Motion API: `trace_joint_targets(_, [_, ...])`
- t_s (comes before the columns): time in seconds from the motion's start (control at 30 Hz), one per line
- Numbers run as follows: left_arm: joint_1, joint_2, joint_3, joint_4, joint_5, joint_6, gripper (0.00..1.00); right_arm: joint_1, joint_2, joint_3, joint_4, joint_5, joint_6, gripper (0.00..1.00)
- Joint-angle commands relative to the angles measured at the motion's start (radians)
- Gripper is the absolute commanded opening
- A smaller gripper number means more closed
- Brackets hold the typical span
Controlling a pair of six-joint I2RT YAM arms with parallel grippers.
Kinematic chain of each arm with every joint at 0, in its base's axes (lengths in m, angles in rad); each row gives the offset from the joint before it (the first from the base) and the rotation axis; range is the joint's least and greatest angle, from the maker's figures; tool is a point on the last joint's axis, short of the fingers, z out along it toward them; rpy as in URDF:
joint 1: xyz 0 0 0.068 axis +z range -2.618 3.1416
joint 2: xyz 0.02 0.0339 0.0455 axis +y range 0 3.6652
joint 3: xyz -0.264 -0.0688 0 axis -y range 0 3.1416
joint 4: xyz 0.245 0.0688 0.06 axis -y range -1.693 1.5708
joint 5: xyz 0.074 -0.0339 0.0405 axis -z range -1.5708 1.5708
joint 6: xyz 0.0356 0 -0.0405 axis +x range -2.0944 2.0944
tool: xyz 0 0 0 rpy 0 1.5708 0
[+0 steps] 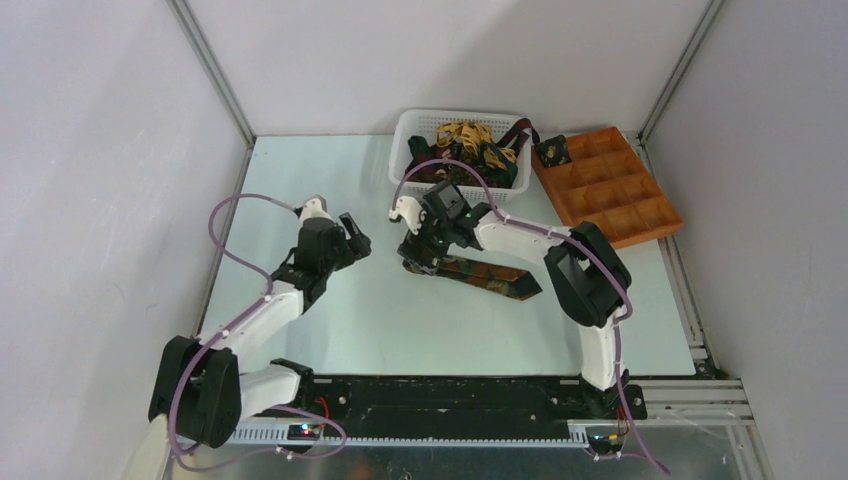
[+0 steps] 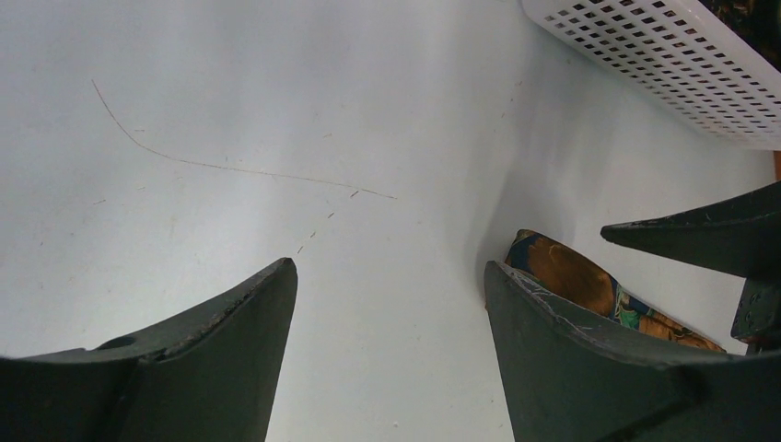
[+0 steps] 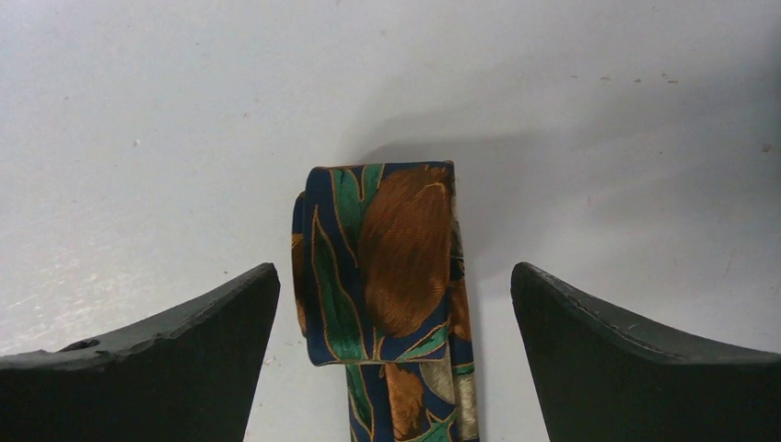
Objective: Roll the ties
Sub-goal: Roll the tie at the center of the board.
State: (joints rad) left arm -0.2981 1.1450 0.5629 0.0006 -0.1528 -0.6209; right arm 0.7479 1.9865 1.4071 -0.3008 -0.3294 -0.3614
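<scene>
One tie (image 1: 492, 275), patterned in dark blue, green and brown, lies flat on the table. Its left end is folded over more than once (image 3: 382, 258). My right gripper (image 1: 414, 260) hovers over that folded end, open, and the fold lies between its fingers (image 3: 394, 272) without touching them. My left gripper (image 1: 357, 240) is open a little to the left, with bare table between its fingers (image 2: 391, 276). The tie's end (image 2: 566, 276) shows just past its right finger. More ties (image 1: 470, 148) are heaped in the white basket. A small dark rolled tie (image 1: 553, 150) sits in the tray's back-left compartment.
The white plastic basket (image 1: 408, 135) stands at the back centre, its wall (image 2: 663, 55) near my left gripper. The orange-brown compartment tray (image 1: 615, 190) is at the back right. White walls close in the table on the left, back and right.
</scene>
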Motion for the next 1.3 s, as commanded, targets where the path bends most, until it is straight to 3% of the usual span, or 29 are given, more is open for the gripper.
trace_joint_targets(0.0, [0.010, -0.017, -0.005, 0.017, 0.008, 0.017, 0.81, 0.017, 0.032, 0.069, -0.023, 0.066, -0.043, 0.99])
trace_joint_targets(0.83, [0.013, 0.022, -0.022, 0.066, 0.005, 0.006, 0.81, 0.028, 0.154, 0.156, -0.080, 0.077, 0.000, 0.99])
trace_joint_targets(1.27, [0.013, 0.043, -0.017, 0.074, 0.012, 0.008, 0.80, 0.027, 0.165, 0.136, -0.081, 0.097, 0.001, 0.74])
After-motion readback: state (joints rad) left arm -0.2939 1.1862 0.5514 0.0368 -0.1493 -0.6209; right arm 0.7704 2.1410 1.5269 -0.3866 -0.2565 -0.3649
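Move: Between the right hand's open fingers and some 4 cm below them sits the rolled end of the tie, within about 1 cm ahead and level sideways. The tie's flat pointed end lies about 21 cm to the right and 4 cm back, 5 cm below the hand; the white basket stands roughly 21 cm ahead and 9 cm right. From the left hand the roll is about 12 cm to the right, level fore and aft, 9 cm lower. Sinking about 4 cm, the right hand brings its wide-open fingers down on either side of the roll, drifting about 1 cm forward early on and partly back, while the fingers tip somewhat steeper, under ten degrees. Once down it stays in place and closes them by about a quarter, until both come up against the sides of the roll. ##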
